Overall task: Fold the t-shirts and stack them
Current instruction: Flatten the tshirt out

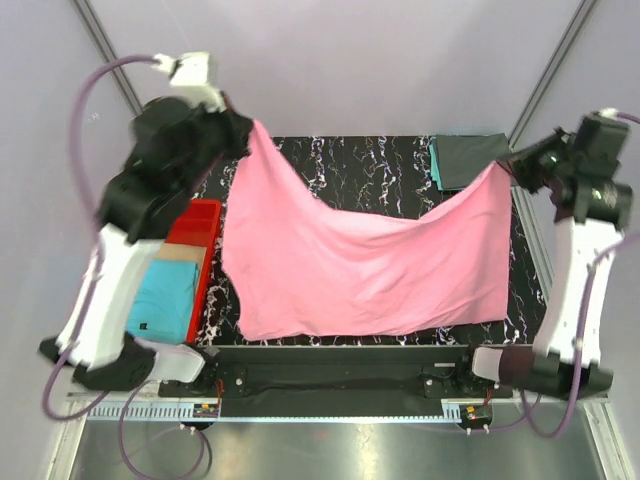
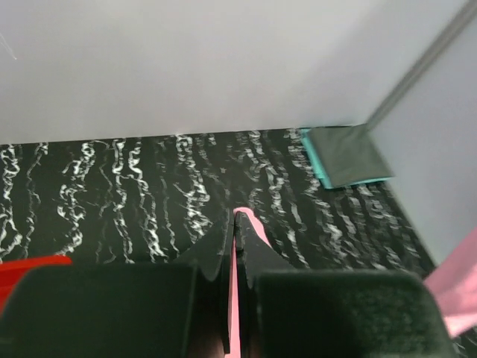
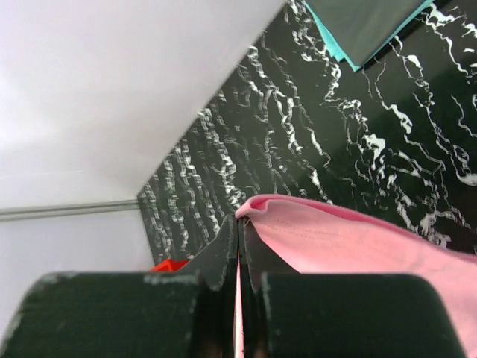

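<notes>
A bright pink t-shirt [image 1: 370,260] hangs spread between both arms above the black marbled table [image 1: 370,165]. My left gripper [image 1: 245,128] is shut on its upper left corner, and pink cloth [image 2: 237,298] shows pinched between the fingers [image 2: 212,250]. My right gripper [image 1: 508,165] is shut on the upper right corner, where the pink cloth [image 3: 358,242] drapes off to the left. A folded dark grey t-shirt [image 1: 470,158] lies on a folded teal one [image 1: 436,165] at the back right. A light blue t-shirt [image 1: 165,300] lies in the red bin [image 1: 200,225].
The red bin stands at the table's left edge beside the left arm. Grey walls close in the back and sides. The pink shirt's lower hem hangs near the table's front edge [image 1: 340,345].
</notes>
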`<state>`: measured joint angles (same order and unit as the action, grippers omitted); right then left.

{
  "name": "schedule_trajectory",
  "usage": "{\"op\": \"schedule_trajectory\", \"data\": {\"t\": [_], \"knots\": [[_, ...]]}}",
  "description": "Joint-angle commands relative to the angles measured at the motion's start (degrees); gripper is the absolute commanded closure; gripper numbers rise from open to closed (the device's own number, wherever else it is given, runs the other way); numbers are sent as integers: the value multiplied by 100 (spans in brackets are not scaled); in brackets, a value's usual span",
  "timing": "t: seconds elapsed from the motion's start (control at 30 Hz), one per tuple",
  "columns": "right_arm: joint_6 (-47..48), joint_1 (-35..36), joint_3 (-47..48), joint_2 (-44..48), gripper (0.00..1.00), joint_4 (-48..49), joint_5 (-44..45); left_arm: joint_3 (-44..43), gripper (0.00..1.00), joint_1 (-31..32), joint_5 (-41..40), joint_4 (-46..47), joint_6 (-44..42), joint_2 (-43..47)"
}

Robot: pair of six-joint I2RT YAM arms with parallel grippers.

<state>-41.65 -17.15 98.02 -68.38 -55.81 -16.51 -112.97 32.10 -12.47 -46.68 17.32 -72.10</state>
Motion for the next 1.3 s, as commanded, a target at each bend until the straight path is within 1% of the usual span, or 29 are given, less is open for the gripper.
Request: {"op": "schedule_trajectory", "data": {"t": [0.0, 0.07, 0.1, 0.13, 0.17, 0.2, 0.23, 0.27, 0.3, 0.4, 0.43, 0.47, 0.53, 0.57, 0.6, 0.63, 0.67, 0.7, 0.73, 0.77, 0.8, 0.83, 0.9, 1.0, 1.03, 1.07, 1.1, 1.17, 1.27], "knots": [[103, 569, 198, -1032, 100, 1169, 51, -225, 100, -360, -379, 1177, -527, -857], [253, 896, 532, -1788, 100, 1055, 279, -453, 100, -677, -179, 1249, -397, -1647], [254, 1097, 961, -2054, 100, 1072, 393, -820, 100, -1079, -29, 1257, -231, -1920], [236, 1169, 1304, -2352, 100, 1072, 386, -997, 100, -1274, 164, 1318, 119, -2401], [175, 1213, 1751, -3017, 100, 898, 333, -1243, 100, -1572, 531, 1545, 270, -2632], [166, 1249, 2843, -3363, 100, 792, 298, -1715, 100, -1679, 631, 1678, 394, -2834], [105, 1284, 3455, -3688, 100, 687, 263, -2024, 100, -1750, 658, 1801, 508, -3176], [78, 1284, 4053, -4222, 100, 503, 297, -2254, 100, -1812, 615, 2055, 526, -3275], [78, 1284, 4990, -4419, 100, 484, 359, -2395, 100, -1821, 562, 2257, 527, -3319], [455, 1258, 6050, -4658, 100, 221, 894, -2178, 100, -1821, 719, 3145, 483, -2952], [665, 1232, 6036, -4554, 100, 202, 1026, -1942, 100, -1821, 815, 3460, 500, -2620], [736, 1214, 5880, -4135, 100, 350, 1219, -1739, 100, -1821, 877, 3594, 500, -2425], [851, 1196, 4766, -3493, 100, 693, 1413, -1370, 100, -1812, 904, 3753, 509, -1777], [877, 1196, 4353, -2889, 100, 921, 1623, -838, 100, -1804, 974, 3928, 509, -1529], [913, 1196, 3644, -2613, 100, 958, 1782, -528, 100, -1812, 1044, 4060, 509, -1266], [1000, 1196, 3289, -2367, 100, 958, 1905, -133, 100, -1812, 1114, 4270, 500, -767], [1036, 1196, 2911, -1851, 100, 923, 2193, 550, 100, -1812, 1176, 4350, 492, -519], [1062, 1196, 1863, -1532, 100, 993, 2318, 1009, 100, -1812, 1211, 4412, 474, -272], [1054, 1196, 1157, -1181, 100, 1176, 2415, 1449, 100, -1812, 1351, 4456, 448, 235], [1019, 1196, 384, -403, 100, 1761, 2486, 2558, 100, -1804, 1431, 4622, 465, 509], [957, 1196, -990, -91, 100, 1993, 2478, 3091, 100, -1803, 1423, 4650, 500, 773], [826, 1196, -1491, 191, 100, 2108, 2486, 3549, 100, -1803, 1431, 4772, 622, 1254], [711, 1196, -2414, 746, 100, 1935, 2469, 4742, 100, -1803, 1589, 4685, 641, 1697], [676, 1196, -3067, 1265, 100, 1618, 2320, 5651, 100, -1803, 1739, 4045, 527, 2374], [649, 1196, -3165, 1335, 100, 1495, 2319, 5767, 100, -1803, 1696, 3791, 361, 2645], [693, 1196, -3262, 1440, 100, 1320, 2224, 5890, 100, -1803, 1330, 3301, 377, 2778], [754, 1196, -3463, 1459, 100, 1205, 2249, 6031, 100, -1812, 1265, 3079, 412, 2893], [729, 1196, -3648, 1407, 100, 707, 2616, 6470, 100, -1812, 1422, 2647, 482, 3192], [580, 1205, -4140, 1301, 100, 275, 2802, 6980, 100, -1803, 1764, 2234, 904, 3544]]}}
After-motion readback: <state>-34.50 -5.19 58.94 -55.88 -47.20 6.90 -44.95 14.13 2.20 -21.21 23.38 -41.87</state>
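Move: I still hold the t-shirt stretched between my hands, the rest hanging. For my left hand the bare table middle lies about 48 cm below, 5 cm ahead and 18 cm right; the red bin is some 30 cm left and 2 cm back. From my right hand the table middle is about 33 cm left, 4 cm ahead and 38 cm below, the grey folded stack 22 cm ahead and 2 cm left on the table. Keeping both grips shut, I fling the shirt out towards the far table edge: both hands shoot forward 20-25 cm, dipping first, then draw back as they rise past their starting height. From there they plunge towards the table, ending some 20 cm (right) and 25 cm (left) lower than they began, fingers tipping up on the return and then down. ##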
